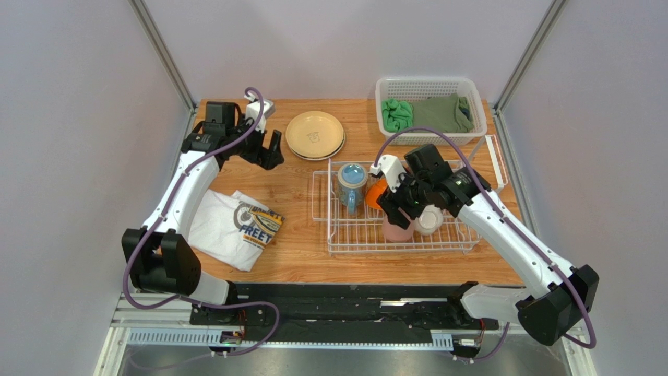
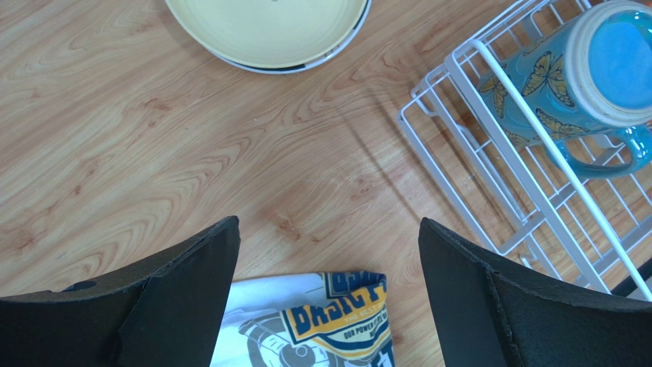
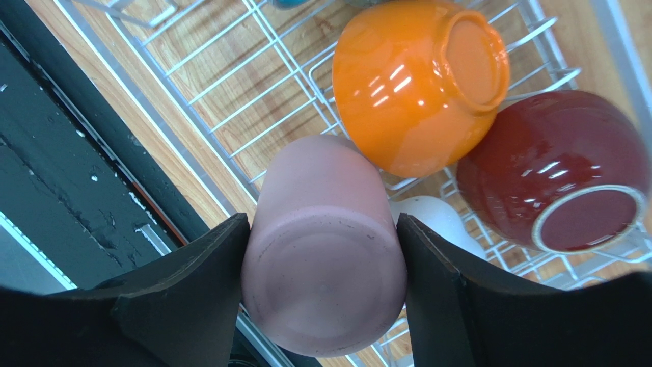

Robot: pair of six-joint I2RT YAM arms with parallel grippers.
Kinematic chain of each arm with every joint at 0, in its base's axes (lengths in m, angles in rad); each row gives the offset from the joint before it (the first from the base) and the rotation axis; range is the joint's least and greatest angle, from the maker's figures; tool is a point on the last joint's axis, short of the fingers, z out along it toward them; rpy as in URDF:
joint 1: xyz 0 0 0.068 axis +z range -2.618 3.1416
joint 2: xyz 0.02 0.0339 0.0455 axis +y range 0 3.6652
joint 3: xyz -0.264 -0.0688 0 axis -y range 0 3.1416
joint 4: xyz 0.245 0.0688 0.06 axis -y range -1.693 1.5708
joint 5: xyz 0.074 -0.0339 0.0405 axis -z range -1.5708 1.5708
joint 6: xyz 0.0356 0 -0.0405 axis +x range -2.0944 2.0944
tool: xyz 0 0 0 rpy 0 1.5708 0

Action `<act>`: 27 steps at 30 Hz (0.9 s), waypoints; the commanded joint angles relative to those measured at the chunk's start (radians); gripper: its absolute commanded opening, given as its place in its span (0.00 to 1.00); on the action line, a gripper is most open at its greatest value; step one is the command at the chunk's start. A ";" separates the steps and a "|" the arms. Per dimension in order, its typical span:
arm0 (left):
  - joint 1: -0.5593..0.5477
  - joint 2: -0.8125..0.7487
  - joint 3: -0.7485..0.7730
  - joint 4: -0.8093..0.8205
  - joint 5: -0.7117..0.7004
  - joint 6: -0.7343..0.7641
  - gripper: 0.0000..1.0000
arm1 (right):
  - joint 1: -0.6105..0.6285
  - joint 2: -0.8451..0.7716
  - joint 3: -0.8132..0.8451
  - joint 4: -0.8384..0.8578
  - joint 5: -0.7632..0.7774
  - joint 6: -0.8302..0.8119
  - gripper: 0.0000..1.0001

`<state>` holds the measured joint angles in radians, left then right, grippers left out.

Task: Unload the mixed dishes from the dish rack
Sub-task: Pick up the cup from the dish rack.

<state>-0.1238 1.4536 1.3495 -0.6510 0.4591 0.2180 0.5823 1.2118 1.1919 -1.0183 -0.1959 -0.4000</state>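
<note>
The white wire dish rack (image 1: pixel 345 229) sits right of centre on the table. My right gripper (image 3: pixel 323 225) is shut on the upside-down pink cup (image 3: pixel 325 245), one pad pressed against each side; the cup (image 1: pixel 397 229) stands at the rack's front. Beside it lie the orange bowl (image 3: pixel 413 84), the dark red bowl (image 3: pixel 555 168) and a small white bowl (image 3: pixel 438 218). The light-blue mug (image 1: pixel 352 182) rests in the rack's left end. Tan plates (image 1: pixel 314 134) are stacked on the table behind the rack. My left gripper (image 2: pixel 327 223) hangs open over bare wood, left of the plates.
A printed white T-shirt (image 1: pixel 235 227) lies folded at the front left, its corner in front of my left gripper. At the back right stands a white perforated basket (image 1: pixel 427 81) holding green cloths (image 1: pixel 397 114). The black rail runs just past the rack's front edge.
</note>
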 commanded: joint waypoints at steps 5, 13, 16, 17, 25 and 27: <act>-0.004 -0.056 0.007 0.082 0.212 -0.032 0.94 | 0.004 -0.006 0.234 -0.017 -0.005 -0.019 0.00; -0.013 -0.045 0.031 0.160 0.510 -0.126 0.93 | 0.004 0.003 0.370 0.032 -0.080 0.027 0.00; -0.031 -0.021 0.059 0.180 0.593 -0.158 0.92 | 0.004 0.012 0.409 0.069 -0.102 0.043 0.00; -0.039 -0.012 0.065 0.194 0.613 -0.179 0.92 | 0.004 0.014 0.428 0.079 -0.105 0.055 0.00; -0.158 0.044 0.024 0.628 0.843 -0.562 0.91 | 0.004 0.014 0.489 0.239 -0.221 0.101 0.00; -0.180 0.053 -0.019 0.791 0.865 -0.684 0.91 | 0.004 -0.001 0.468 0.315 -0.255 0.121 0.00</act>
<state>-0.2588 1.4948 1.3735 -0.2565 1.1770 -0.1787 0.5819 1.2293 1.6352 -0.8921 -0.3565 -0.3321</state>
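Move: My right fingers already hold the pink cup, just up from its spot in the rack; my left hand, which it is to meet, is about 30 cm to the left and 15 cm ahead, slightly higher. Around the right hand, all some 9 cm lower: orange bowl about 8 cm ahead and 2 left, white cup 2 ahead and 7 right, blue mug 11 ahead and 10 left. From my left hand the pink cup lies about 28 cm right, 14 back and 6 below. I lift the pink cup steadily, about 18 cm up with my right hand, drifting some 6 cm left and tilting the fingers up about 30 degrees so its free end swings towards my left hand, grip unchanged. Meanwhile my open left hand comes right some 13 cm, rising and drawing back a little, rolling and turning clockwise until its fingers point right, nearly level, at the cup. ##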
